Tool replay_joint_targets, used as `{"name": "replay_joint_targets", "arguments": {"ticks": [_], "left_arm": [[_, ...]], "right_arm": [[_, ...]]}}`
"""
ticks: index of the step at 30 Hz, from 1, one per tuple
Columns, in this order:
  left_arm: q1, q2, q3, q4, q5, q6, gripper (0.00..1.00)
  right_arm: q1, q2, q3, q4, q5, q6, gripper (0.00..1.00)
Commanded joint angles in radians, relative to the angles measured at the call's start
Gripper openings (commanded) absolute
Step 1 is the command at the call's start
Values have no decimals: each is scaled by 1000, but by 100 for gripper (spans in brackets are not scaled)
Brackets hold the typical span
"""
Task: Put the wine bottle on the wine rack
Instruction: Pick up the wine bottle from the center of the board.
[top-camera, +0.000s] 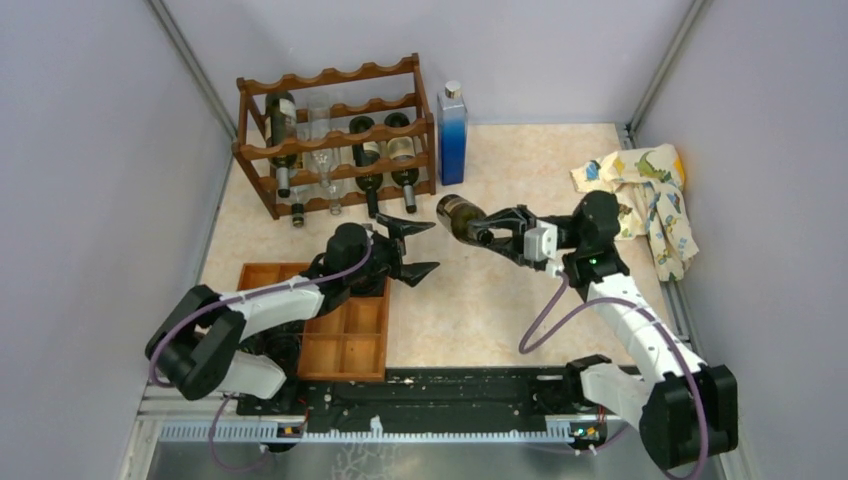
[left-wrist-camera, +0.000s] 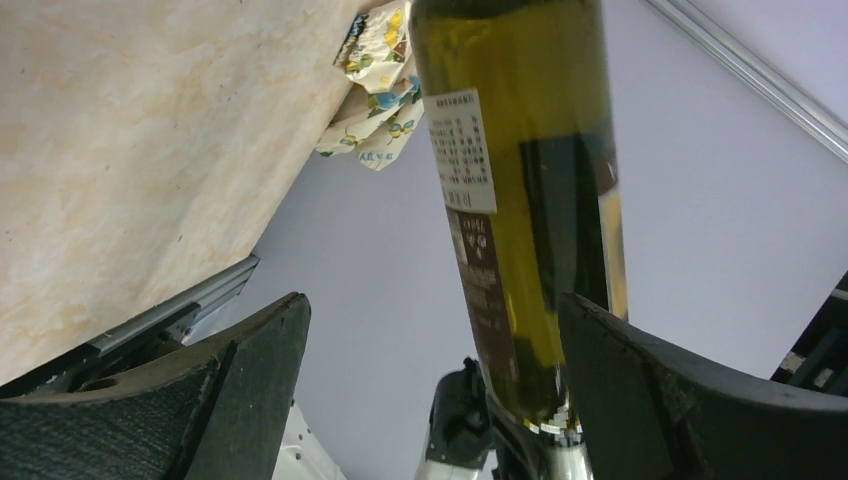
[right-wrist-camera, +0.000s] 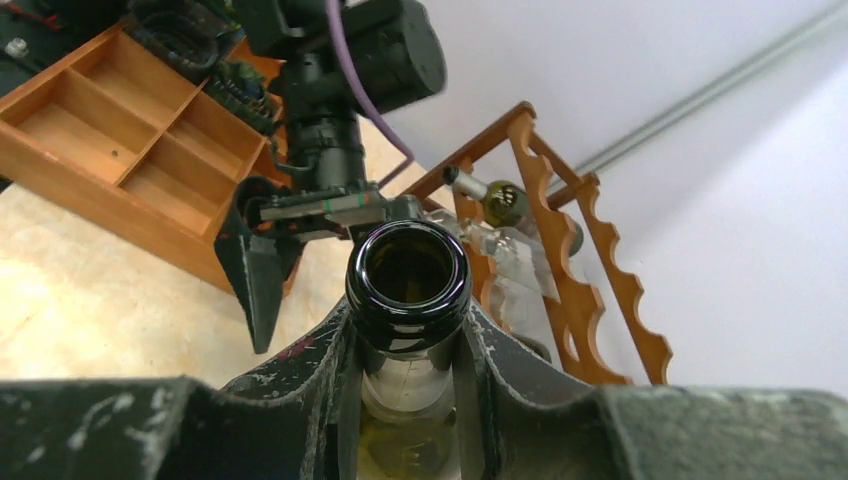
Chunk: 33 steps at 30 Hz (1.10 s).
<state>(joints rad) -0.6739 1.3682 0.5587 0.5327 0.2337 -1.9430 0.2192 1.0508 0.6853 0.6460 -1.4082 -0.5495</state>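
Observation:
The wine bottle (top-camera: 462, 216), dark olive glass with a paper label, hangs tilted, neck end up, above the middle of the table. My right gripper (top-camera: 505, 230) is shut on one end of it. In the right wrist view the bottle's dark round end (right-wrist-camera: 408, 325) sits between the right gripper (right-wrist-camera: 410, 320) fingers, pointing back at the camera. My left gripper (top-camera: 420, 248) stands open just left of the bottle, apart from it. In the left wrist view the bottle (left-wrist-camera: 520, 200) rises close to the right-hand finger of the left gripper (left-wrist-camera: 435, 380). The wine rack (top-camera: 335, 135), dark reddish wood, stands at the back left.
The rack (right-wrist-camera: 590, 270) holds several bottles. A tall blue bottle (top-camera: 452, 135) stands upright at its right end. A flat wooden compartment tray (top-camera: 345, 340) lies under the left arm. A crumpled patterned cloth (top-camera: 650, 195) lies at the right wall. Grey walls close three sides.

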Motion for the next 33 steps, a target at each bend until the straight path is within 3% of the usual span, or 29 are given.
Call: {"name": "replay_joint_targets", "arguments": {"ticks": [1, 2, 4, 12, 27, 29, 30, 32, 33], "left_arm": [[-18, 58, 23, 129, 12, -90, 99], [-19, 66, 23, 146, 7, -98, 99], [-20, 76, 23, 161, -2, -105, 99], [-23, 75, 11, 185, -31, -124, 99], [-97, 201, 114, 134, 17, -102, 98], [-98, 219, 115, 162, 12, -101, 91], [-98, 223, 113, 182, 7, -99, 82], [-98, 230, 105, 227, -3, -93, 57], [-98, 232, 100, 252, -4, -86, 35]], "right_arm": [[95, -84, 163, -720, 48, -821, 0], [111, -78, 189, -859, 51, -967, 0], [127, -74, 199, -954, 36, -1017, 0], [176, -108, 117, -845, 49, -955, 0], [258, -53, 127, -904, 90, -1111, 0], [268, -54, 128, -936, 88, -1136, 2], [272, -56, 128, -956, 90, -1149, 3], [276, -58, 126, -987, 89, -1171, 7], [276, -62, 126, -1005, 91, -1180, 12]]}}
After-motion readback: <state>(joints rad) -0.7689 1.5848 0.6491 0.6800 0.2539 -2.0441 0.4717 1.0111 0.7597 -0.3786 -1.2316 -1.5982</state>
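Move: The wine bottle hangs by its neck from the right hand, base tilted forward, left and down. Its middle is about 6 cm ahead, 6 cm left and 8 cm below that hand; the open left gripper waits roughly 12 cm left, 3 cm ahead and 12 cm lower. From the left hand, the bottle's middle is some 7 cm right, 4 cm ahead and 3 cm higher; the blue bottle stands about 28 cm ahead, 6 cm right, and the rack's middle 26 cm ahead, 19 cm left, both about 6 cm lower. Downward about 8 cm, with some 5 cm back and a little left, the right hand brings the wine bottle to the left gripper, keeping its pinch on the neck and tipping its fingertips down. The left hand barely shifts at first, then slides right for about 5 cm in all, its open fingers passing either side of the bottle's body and starting to close on it at the end. ##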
